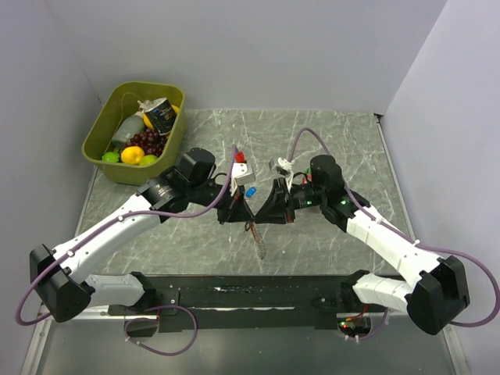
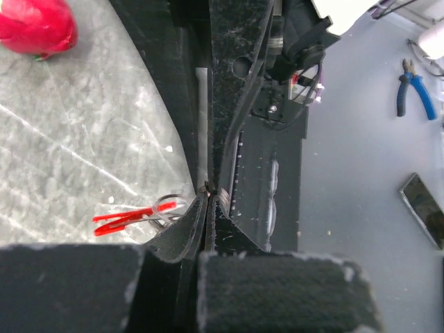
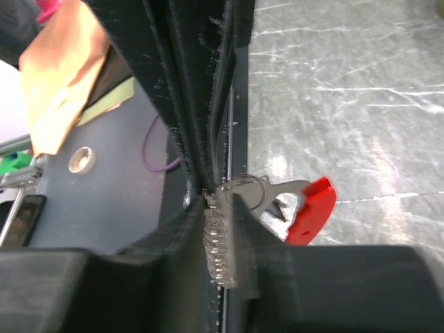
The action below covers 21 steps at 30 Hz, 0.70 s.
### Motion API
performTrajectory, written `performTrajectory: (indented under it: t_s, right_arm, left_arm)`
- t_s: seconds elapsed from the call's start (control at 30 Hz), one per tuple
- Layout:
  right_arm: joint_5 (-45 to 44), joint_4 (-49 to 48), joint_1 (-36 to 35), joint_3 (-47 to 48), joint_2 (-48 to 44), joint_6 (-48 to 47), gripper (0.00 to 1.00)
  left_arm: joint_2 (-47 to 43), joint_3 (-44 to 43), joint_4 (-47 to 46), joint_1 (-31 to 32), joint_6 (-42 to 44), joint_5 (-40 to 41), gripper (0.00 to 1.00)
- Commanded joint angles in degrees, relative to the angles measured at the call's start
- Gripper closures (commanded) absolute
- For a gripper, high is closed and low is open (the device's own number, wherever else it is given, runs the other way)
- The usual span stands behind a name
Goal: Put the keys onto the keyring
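Observation:
The keyring hangs between my two grippers over the middle of the table. Its red clip [image 3: 312, 208] sticks out to one side and shows edge-on as a thin red clip [image 2: 125, 218] in the left wrist view. My left gripper [image 2: 208, 194] is shut, pinching a small metal part of the keyring at its tips, with a ring [image 2: 170, 205] just beside them. The silvery chain [image 3: 222, 243] fills the narrow gap of my right gripper [image 3: 220, 201]. From above, both grippers meet tip to tip, left gripper [image 1: 241, 210], right gripper [image 1: 262, 210], and the chain [image 1: 258, 241] dangles below. A blue-headed key [image 1: 250, 191] lies just behind them.
A green bin [image 1: 100, 129] of toy fruit stands at the back left. The wrist cameras and their white mounts sit on the grippers. A red toy fruit [image 2: 35, 28] lies on the table near the left arm.

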<state>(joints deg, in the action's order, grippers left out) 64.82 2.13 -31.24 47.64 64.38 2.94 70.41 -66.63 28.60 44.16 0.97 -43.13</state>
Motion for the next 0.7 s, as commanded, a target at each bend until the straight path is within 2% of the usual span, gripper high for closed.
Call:
performTrajectory:
  t_s: [0.0, 0.03, 0.13, 0.23, 0.27, 0.3, 0.37, 0.47, 0.5, 0.6, 0.67]
  right_arm:
    - [-0.3, 0.1, -0.7, 3.2, 1.3, -0.7, 0.97]
    - [-0.4, 0.2, -0.7, 3.4, 1.4, -0.6, 1.00]
    - [-1.7, -0.2, -0.7, 3.0, 1.0, -0.4, 1.00]
    - [-3.5, -1.7, -0.7, 2.0, -0.4, 1.1, 1.00]
    - [-3.7, -4.6, -0.7, 1.5, -1.4, 2.0, 1.00]
    - [-4.3, -5.8, -0.7, 1.1, -2.0, 3.9, 1.00]
    - [-5.9, -11.5, -0.7, -1.0, -3.7, 6.4, 1.00]
    - [-9.3, -17.6, -0.7, -4.5, -7.0, 11.1, 1.00]
    - [-10.2, -23.1, -0.6, -5.5, -7.8, 14.4, 1.00]
    - [-12.2, -34.9, -0.6, -10.5, -10.3, 21.1, 1.00]
    - [-13.7, -38.9, -0.7, -11.7, -11.1, 24.7, 1.00]
  left_arm:
    - [0.1, -2.5, -1.9, 0.0, 0.8, -2.2, 0.99]
    - [0.0, -2.5, -1.8, 0.0, 0.9, -1.9, 0.99]
    - [-1.2, -2.4, -2.6, 0.0, 0.3, 0.5, 0.98]
    - [-3.3, -1.5, -5.4, -0.3, -2.9, 4.3, 0.78]
    - [-4.1, -1.2, -6.4, -0.6, -4.0, 6.2, 0.56]
    - [-5.7, -0.4, -7.2, -1.0, -5.0, 10.0, 0.49]
    - [-7.8, 0.8, -10.7, -1.9, -7.4, 11.8, 0.37]
    - [-11.9, 5.2, -16.8, -4.9, -11.0, 11.0, 0.34]
    - [-13.1, 6.2, -18.3, -6.8, -11.9, 9.5, 0.34]
    - [-13.5, 9.6, -24.3, -10.1, -15.8, 1.6, 0.38]
    - [-13.0, 11.5, -27.6, -10.9, -18.5, -4.5, 0.42]
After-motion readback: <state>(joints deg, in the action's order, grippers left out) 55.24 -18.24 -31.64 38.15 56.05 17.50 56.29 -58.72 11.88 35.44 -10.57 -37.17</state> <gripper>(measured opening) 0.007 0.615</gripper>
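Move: The keyring is in the left hand's shut fingertips, about 1 cm below its hand point. It lies just as close below the right hand's point, between the still partly open fingers, with the keys hanging some 5 cm below and 2 cm back. On the table, about 22 cm down, the blue piece lies roughly 15 cm ahead and level sideways; the dragon fruit is some 17 cm ahead and 18 cm right. Right pinches the keyring, then left opens, withdrawing some 8 cm up, left and forward; right rises 2 cm. ##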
